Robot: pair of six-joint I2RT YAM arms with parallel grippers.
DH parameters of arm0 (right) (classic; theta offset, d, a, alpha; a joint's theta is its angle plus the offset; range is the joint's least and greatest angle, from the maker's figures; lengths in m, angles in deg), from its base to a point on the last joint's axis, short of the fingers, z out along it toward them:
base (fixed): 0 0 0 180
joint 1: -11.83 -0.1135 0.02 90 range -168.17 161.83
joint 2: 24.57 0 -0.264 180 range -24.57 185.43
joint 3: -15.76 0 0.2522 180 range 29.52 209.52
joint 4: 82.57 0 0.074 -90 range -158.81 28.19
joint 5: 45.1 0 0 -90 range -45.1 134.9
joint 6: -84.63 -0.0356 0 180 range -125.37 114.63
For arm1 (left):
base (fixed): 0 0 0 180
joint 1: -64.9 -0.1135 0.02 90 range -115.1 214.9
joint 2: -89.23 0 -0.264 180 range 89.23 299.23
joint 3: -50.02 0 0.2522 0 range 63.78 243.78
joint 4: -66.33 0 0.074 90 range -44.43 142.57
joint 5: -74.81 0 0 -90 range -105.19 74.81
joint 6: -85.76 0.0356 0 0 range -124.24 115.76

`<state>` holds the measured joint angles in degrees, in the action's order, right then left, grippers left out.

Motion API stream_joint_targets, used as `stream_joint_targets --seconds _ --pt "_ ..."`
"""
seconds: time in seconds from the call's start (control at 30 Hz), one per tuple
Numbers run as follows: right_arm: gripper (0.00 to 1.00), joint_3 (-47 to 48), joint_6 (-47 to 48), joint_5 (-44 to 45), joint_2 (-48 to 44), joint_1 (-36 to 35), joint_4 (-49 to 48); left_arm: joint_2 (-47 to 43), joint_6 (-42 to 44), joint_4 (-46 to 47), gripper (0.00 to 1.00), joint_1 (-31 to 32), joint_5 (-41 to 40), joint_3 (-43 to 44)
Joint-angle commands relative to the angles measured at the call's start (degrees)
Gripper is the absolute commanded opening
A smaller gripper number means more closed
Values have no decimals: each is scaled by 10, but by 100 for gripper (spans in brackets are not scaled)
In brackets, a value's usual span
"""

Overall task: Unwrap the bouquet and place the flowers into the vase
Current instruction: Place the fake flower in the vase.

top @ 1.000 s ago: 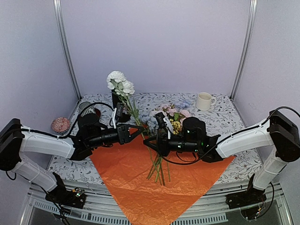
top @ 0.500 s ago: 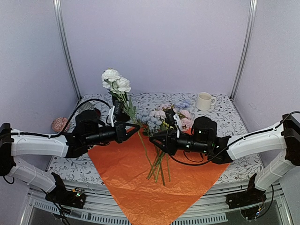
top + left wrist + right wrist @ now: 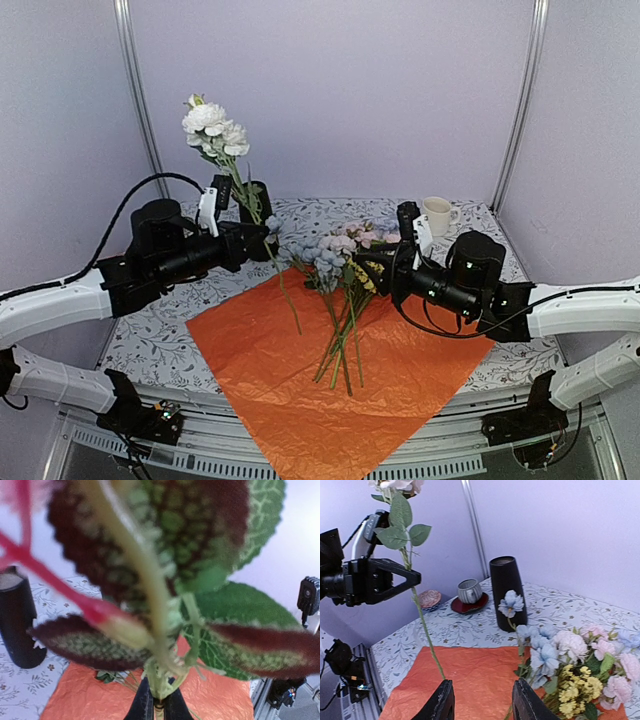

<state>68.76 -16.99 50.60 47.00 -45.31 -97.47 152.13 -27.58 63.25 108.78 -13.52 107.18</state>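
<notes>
My left gripper [image 3: 265, 245] is shut on the green stem of a white flower [image 3: 215, 125] and holds it high over the left side of the table. In the left wrist view the fingertips [image 3: 145, 706] pinch that stem below its leaves. The black vase [image 3: 507, 592] stands behind, partly hidden by the left arm in the top view. The remaining flowers [image 3: 340, 255] lie on the bouquet's flat orange sheet [image 3: 330, 390]. My right gripper [image 3: 484, 702] is open and holds nothing, high over the sheet just right of the hanging stem [image 3: 422, 625].
A white mug [image 3: 435, 215] stands at the back right. A striped cup on a red saucer [image 3: 469, 592] and a small pink dish [image 3: 429, 599] sit left of the vase. The orange sheet overhangs the table's near edge.
The left gripper closed on the white flower and lifted it up and to the left. The right gripper opened, let go of the stem and drew back to the right.
</notes>
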Motion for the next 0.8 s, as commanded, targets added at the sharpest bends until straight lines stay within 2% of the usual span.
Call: stream_joint_targets --seconds 0.0,0.17,0.43,0.53,0.6,0.63,0.77 --pt "42 -11 58 81 -16 15 22 -4 45 -58 0 -31 -35 48" --pt "43 -24 89 144 2 19 1 6 61 -87 0 -70 -35 100" --pt "50 -105 78 166 36 20 -100 33 63 -113 1 -120 -14 167" --pt "64 -115 76 166 42 20 -114 40 66 -119 1 -128 -11 181" --pt "97 -119 69 173 51 21 -124 46 68 -120 1 -134 -8 190" --pt "99 -120 66 173 54 22 -125 49 69 -121 1 -136 -7 195" --pt "99 -118 64 171 58 23 -125 57 78 -128 1 -148 -6 220"
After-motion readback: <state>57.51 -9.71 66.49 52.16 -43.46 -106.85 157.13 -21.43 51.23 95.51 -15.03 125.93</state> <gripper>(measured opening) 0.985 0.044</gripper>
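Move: The left hand already holds the white flower by its stem; the vase stands about 21 cm ahead of it, 6 cm left, its middle some 18 cm lower. The striped cup is roughly 22 cm ahead and 27 cm left of that hand. For the empty right hand, the yellow flowers lie about 14 cm ahead, 2 cm right and 22 cm down, the blue flowers some 15 cm ahead and 7 cm left, the pink flowers 19 cm ahead and 8 cm right. Up, forward and left in about equal parts, some 12 cm in all, the left hand carries the white flower towards the vase, turning some 15 degrees counter-clockwise and keeping its pinch on the stem. The empty right hand first slides forward and right, then sinks towards the remaining flowers, turning clockwise and spreading its half-open fingers wide. ##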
